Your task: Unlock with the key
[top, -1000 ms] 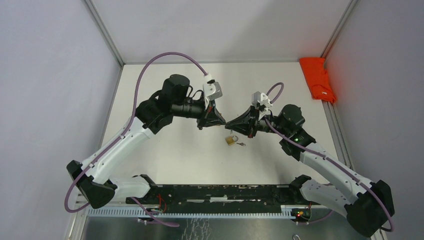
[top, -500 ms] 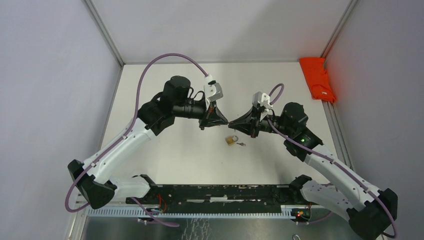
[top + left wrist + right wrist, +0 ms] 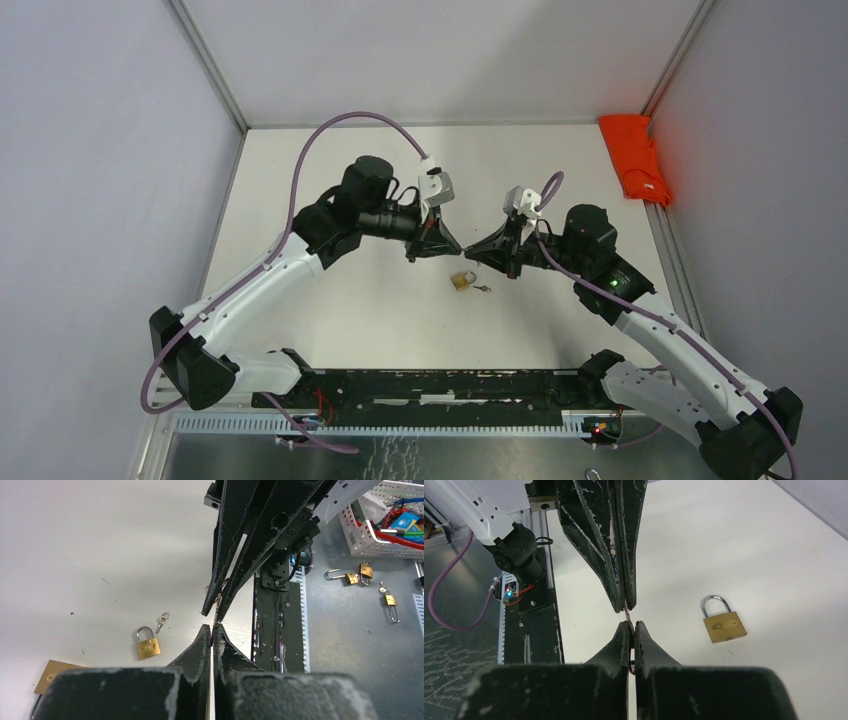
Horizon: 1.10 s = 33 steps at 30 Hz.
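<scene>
My left gripper and right gripper meet tip to tip above the white table. Both are shut. A thin metal key, seen edge-on, bridges the two sets of tips; in the right wrist view its ring sits between my right gripper's jaws and its blade runs into the left gripper's tips. The left wrist view shows the same key between the right gripper and my left gripper. A brass padlock lies flat below them, shackle closed.
A second small key lies beside the padlock. An orange object sits at the far right edge. Off the table's near edge are a white basket of cables and spare padlocks. A second, larger brass padlock lies near the padlock.
Both arms have shifted slightly right, the grippers staying tip to tip with the key between them. The padlock and loose key have not moved.
</scene>
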{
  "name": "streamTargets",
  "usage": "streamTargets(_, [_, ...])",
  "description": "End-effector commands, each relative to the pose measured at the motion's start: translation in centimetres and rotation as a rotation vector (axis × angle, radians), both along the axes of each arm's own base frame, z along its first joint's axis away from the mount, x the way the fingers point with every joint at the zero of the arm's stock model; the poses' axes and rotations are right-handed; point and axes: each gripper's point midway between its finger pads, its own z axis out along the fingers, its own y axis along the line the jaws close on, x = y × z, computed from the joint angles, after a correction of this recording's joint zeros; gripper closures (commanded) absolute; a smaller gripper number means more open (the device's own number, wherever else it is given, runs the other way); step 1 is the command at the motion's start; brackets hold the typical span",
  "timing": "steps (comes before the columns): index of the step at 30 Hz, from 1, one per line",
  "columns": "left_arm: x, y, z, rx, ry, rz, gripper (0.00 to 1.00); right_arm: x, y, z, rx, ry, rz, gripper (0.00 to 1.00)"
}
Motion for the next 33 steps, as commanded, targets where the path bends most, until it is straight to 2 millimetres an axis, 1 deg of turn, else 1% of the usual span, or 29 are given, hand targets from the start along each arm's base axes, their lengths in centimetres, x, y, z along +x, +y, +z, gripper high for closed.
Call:
streamTargets(1, [-0.9, 0.8, -4.6, 0.131, 0.127, 0.002, 0.98, 0.4, -0.7, 9.6, 0.166, -0.283, -0.048, 1.0])
streamTargets(3, [-0.6, 0.8, -4.1, 0.126, 0.108, 0.016, 0.98, 0.7, -0.7, 9.3, 0.16, -0.275, -0.058, 1.0])
streamTargets(4, [-0.3, 0.9, -3.8, 0.127, 0.096, 0.033, 0.96, 0.8, -0.7, 9.0, 0.15, -0.274, -0.064, 1.0])
streamTargets(5, [0.1, 1.0, -3.6, 0.13, 0.083, 0.054, 0.92, 1.1, -0.8, 8.6, 0.137, -0.271, -0.079, 1.0])
streamTargets(9, [2.2, 2.0, -2.3, 0.133, 0.04, 0.173, 0.71, 2.8, -1.6, 6.2, 0.049, -0.252, -0.162, 1.0])
streamTargets(10, [2.8, 2.3, -1.9, 0.128, 0.037, 0.211, 0.67, 3.2, -1.7, 5.6, 0.035, -0.241, -0.176, 1.0])
streamTargets(14, [5.8, 3.7, -1.5, 0.117, 0.094, 0.357, 0.6, 4.1, -2.5, 4.2, 0.018, -0.214, -0.252, 1.0])
streamTargets(16, [7.4, 4.2, -2.2, 0.127, 0.162, 0.43, 0.59, 4.7, -3.0, 3.7, 0.003, -0.199, -0.299, 1.0])
streamTargets(18, [9.2, 4.8, -4.0, 0.162, 0.231, 0.502, 0.59, 6.0, -3.8, 3.1, -0.017, -0.176, -0.384, 1.0])
streamTargets(19, [10.2, 5.1, -5.4, 0.191, 0.27, 0.546, 0.6, 6.4, -4.1, 2.5, -0.038, -0.159, -0.411, 1.0])
streamTargets(20, [11.0, 5.4, -6.8, 0.218, 0.316, 0.577, 0.64, 7.0, -4.6, 1.9, -0.055, -0.137, -0.453, 1.0])
streamTargets(23, [12.4, 4.9, -10.7, 0.285, 0.44, 0.613, 0.73, 8.1, -5.1, 0.3, -0.082, -0.095, -0.505, 1.0])
streamTargets(25, [13.3, 4.4, -13.0, 0.317, 0.507, 0.644, 0.74, 8.6, -5.4, -1.0, -0.094, -0.072, -0.521, 1.0])
streamTargets(28, [14.7, 5.0, -16.5, 0.4, 0.548, 0.734, 0.7, 8.7, -5.7, -2.5, -0.09, -0.017, -0.526, 1.0])
streamTargets(30, [15.4, 5.4, -18.3, 0.451, 0.56, 0.776, 0.61, 8.9, -6.1, -2.4, -0.068, -0.022, -0.533, 1.0])
streamTargets(32, [16.1, 5.5, -19.6, 0.483, 0.567, 0.803, 0.51, 8.9, -6.2, -2.4, -0.06, -0.019, -0.524, 1.0])
streamTargets(33, [16.5, 5.5, -20.2, 0.499, 0.567, 0.817, 0.47, 9.0, -6.2, -2.5, -0.059, -0.016, -0.523, 1.0])
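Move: The large padlock lies on the table about 16 cm ahead of the left hand, 4 cm to its left and 27 cm below. At table height, the small padlock is some 4 cm ahead and 2 cm right of that hand, the loose key 2 cm ahead and 7 cm right. From the right hand, holding the key being used, the large padlock is about 16 cm ahead, 6 cm left and 27 cm below. Left, opening, frees the key and swoops 20 cm down and forward towards the large padlock; right carries key forward-right. ##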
